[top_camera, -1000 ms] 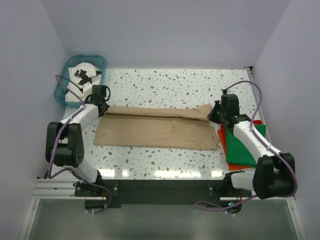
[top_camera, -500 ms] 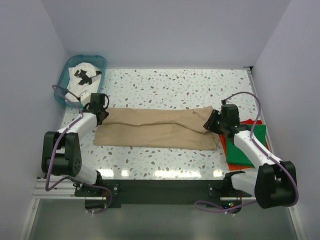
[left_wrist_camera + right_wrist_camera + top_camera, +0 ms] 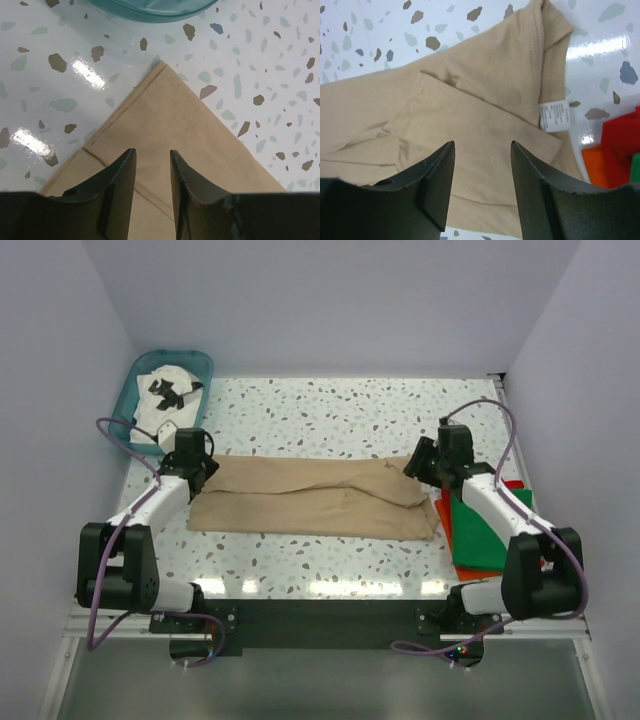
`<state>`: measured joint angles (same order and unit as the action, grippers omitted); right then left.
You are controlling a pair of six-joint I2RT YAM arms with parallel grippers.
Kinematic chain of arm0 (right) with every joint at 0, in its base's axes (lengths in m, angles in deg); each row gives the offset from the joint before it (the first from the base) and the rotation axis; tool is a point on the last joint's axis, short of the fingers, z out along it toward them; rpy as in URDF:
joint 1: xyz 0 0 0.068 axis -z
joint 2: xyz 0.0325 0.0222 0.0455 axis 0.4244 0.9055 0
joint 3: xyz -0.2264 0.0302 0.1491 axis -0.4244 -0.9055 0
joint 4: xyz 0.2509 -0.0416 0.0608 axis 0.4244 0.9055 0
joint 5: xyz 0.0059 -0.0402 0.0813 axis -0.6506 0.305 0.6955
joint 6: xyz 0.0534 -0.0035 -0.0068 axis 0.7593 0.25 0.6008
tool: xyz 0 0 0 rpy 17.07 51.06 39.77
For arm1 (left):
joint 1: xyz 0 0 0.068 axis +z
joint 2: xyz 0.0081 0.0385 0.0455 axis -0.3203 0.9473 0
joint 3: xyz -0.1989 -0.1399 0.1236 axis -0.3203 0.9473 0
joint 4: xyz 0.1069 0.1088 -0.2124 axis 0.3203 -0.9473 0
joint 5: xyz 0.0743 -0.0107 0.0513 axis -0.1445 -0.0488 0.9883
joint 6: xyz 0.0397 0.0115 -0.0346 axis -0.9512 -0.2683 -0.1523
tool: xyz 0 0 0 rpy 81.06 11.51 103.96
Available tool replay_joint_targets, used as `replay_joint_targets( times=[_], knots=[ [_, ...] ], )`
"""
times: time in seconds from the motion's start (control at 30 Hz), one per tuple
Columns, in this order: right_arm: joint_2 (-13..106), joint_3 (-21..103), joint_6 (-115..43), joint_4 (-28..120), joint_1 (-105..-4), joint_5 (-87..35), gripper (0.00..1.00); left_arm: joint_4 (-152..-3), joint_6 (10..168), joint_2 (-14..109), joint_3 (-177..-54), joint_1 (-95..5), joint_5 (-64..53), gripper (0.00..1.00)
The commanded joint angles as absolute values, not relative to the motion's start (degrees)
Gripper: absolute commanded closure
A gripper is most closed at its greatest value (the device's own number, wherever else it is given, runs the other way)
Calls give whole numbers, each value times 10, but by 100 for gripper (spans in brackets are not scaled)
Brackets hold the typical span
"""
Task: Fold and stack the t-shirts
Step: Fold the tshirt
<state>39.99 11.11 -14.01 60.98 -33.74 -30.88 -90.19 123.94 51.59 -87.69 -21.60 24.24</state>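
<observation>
A tan t-shirt point(image 3: 310, 498) lies folded lengthwise into a long strip across the table. My left gripper point(image 3: 197, 462) hovers open over its left corner point(image 3: 165, 105), nothing between the fingers. My right gripper point(image 3: 422, 462) hovers open over its right end, where the collar and a white label point(image 3: 553, 115) show. A green t-shirt point(image 3: 485, 530) lies on a red-orange one point(image 3: 445, 515) at the right, both folded. A white t-shirt with black print point(image 3: 165, 395) sits in the teal basket point(image 3: 125, 420).
The teal basket's rim point(image 3: 150, 10) lies just beyond the tan shirt's left corner. The red-orange cloth point(image 3: 620, 140) lies close to the tan shirt's right end. White walls close in the table at the left, back and right.
Both grippers have opened and let go of the tan shirt's ends. The shirt's upper edge now lies folded down on the table. Both grippers have stayed at about the same height.
</observation>
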Motion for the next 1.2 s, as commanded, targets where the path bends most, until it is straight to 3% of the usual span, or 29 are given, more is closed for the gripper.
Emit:
replay_joint_targets(
  times=[0.0,0.37,1.17],
  knots=[
    [454,182,-159,589,-337,-331,48,-853,1252,522,-878,-216,198,62],
    [605,282,-189,583,-415,-356,50,-838,1249,510,-873,-220,132,61],
    [699,327,-215,565,-466,-376,50,-829,1247,521,-867,-220,119,62]
  ],
)
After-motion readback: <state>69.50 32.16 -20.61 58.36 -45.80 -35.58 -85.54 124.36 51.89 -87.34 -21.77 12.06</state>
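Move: About 9 cm ahead of the right hand, 9 cm to its left and 8 cm below lies the small peaked crease near the t-shirt's far edge. The white care label is some 4 cm ahead of the hand and 4 cm to its right; the folded green-and-red stack sits about 10 cm back and 19 cm to the right. For the left hand, the crease is roughly 40 cm to its right and 6 cm ahead. Swinging in over the shirt towards the peaked crease, the right hand goes forward about 5 cm, then mostly left with a steady sink, and eases on forward and left; in all some 8 cm forward, 9 cm left and 5 cm down. It turns about 15 degrees counter-clockwise, fingers staying half open. Meanwhile the left hand drifts right over the shirt, turning slightly clockwise, fingers also half open. ##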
